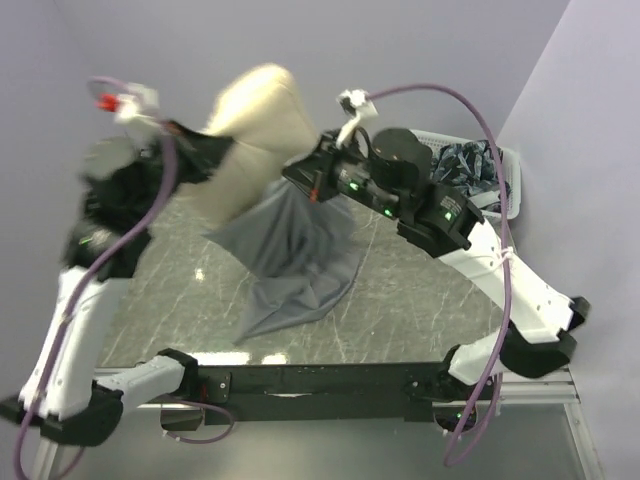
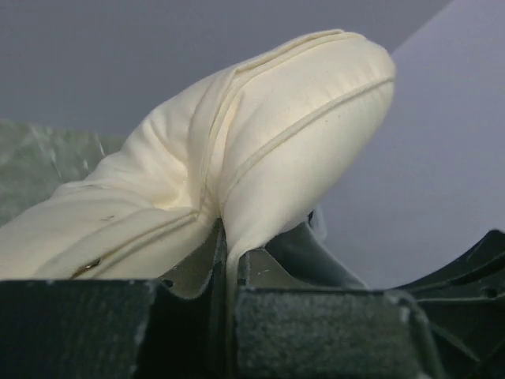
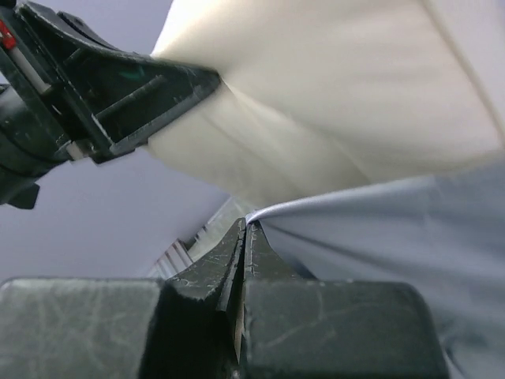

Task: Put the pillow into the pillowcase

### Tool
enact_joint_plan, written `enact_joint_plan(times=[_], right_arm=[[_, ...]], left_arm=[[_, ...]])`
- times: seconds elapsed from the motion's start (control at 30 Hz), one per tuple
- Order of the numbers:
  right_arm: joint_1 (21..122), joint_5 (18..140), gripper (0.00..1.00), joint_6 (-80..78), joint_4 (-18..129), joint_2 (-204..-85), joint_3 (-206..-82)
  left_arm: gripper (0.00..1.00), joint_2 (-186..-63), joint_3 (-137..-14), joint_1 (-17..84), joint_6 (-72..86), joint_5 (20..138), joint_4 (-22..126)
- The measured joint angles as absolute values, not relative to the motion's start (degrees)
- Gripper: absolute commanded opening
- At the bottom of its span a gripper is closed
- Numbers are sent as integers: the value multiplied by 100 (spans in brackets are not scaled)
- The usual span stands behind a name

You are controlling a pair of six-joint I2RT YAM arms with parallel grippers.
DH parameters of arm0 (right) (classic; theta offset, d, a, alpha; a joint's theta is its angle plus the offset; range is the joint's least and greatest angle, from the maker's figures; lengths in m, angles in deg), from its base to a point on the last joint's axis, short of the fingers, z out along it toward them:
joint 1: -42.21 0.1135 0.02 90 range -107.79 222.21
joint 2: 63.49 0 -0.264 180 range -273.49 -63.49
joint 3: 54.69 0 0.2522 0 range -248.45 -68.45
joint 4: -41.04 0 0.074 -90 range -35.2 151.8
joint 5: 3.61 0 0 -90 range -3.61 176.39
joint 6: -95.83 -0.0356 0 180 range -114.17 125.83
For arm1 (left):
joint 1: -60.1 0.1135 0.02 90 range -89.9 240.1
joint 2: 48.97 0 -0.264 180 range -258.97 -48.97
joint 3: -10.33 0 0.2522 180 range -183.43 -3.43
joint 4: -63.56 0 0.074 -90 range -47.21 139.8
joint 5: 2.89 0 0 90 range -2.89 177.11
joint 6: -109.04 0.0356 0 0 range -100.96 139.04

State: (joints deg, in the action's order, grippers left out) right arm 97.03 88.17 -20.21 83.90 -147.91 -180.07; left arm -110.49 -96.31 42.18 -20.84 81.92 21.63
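The cream pillow (image 1: 255, 130) is lifted above the table, its lower part inside the grey pillowcase (image 1: 300, 260), which hangs down and trails on the table. My left gripper (image 1: 215, 155) is shut on a pinched fold of the pillow (image 2: 260, 134); the cream fabric runs down between its jaws (image 2: 226, 260). My right gripper (image 1: 300, 178) is shut on the pillowcase's upper edge (image 3: 379, 229), with the grey cloth pinched at the fingertips (image 3: 246, 227). In the right wrist view the pillow (image 3: 331, 95) fills the top and the left gripper's finger (image 3: 118, 95) presses into it.
A white basket (image 1: 505, 165) holding dark patterned cloth stands at the back right of the marble table (image 1: 420, 300). Purple walls close in behind and on both sides. Purple cables loop above both arms.
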Motion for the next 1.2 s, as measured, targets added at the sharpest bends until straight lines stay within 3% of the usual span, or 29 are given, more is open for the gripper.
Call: enact_joint_plan(times=[0.3,0.47,0.7,0.87,1.07,1.2], right_arm=[[8158,8301,0,-3276,7022,-13379,-12597],[7645,8535,0,-3639,7184,-12476,-11366],[7192,8437,0,-3814,7321,-10955,-10890],[7078,7630,0,-4087,6991,-11685,-11021],[7808,7501,0,-4128,6998,-13643,-12859],[8519,7462,0,-4120,7225,-15175,-15401]], left_arm=[[1,-12332,-7150,1718,-2457,8804,3916],[1,-12810,-7028,337,-2731,9601,4414],[1,-12651,-6785,-1045,-3382,11123,5083],[1,-12913,-7548,-1523,-3299,12266,4104],[1,-12198,-7664,-271,-3032,12089,3230],[1,-11497,-8499,1032,-2414,11693,2207]])
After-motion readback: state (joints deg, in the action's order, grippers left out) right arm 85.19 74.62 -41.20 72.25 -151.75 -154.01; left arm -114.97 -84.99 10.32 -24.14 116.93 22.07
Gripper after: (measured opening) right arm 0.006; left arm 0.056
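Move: The left hand has the pillow pinched; the pillow's middle is about 6 cm to its right, 2 ahead and 4 below. The pillowcase hangs roughly 11 cm to the left hand's right, 12 back and 27 below. The right hand grips the case's rim, with the pillow's middle about 5 cm to its left and 6 ahead, slightly below, and the case's middle some 7 cm back and 27 below. Still pinching the pillow on the left and the case's rim on the right, both hands throw down and to the right in a shake, the left some 28 cm right and 23 down while drawing back, the right about 32 down and 18 right, its fingers tipping down. Both then swing back left, forward and up, ending closer together. ##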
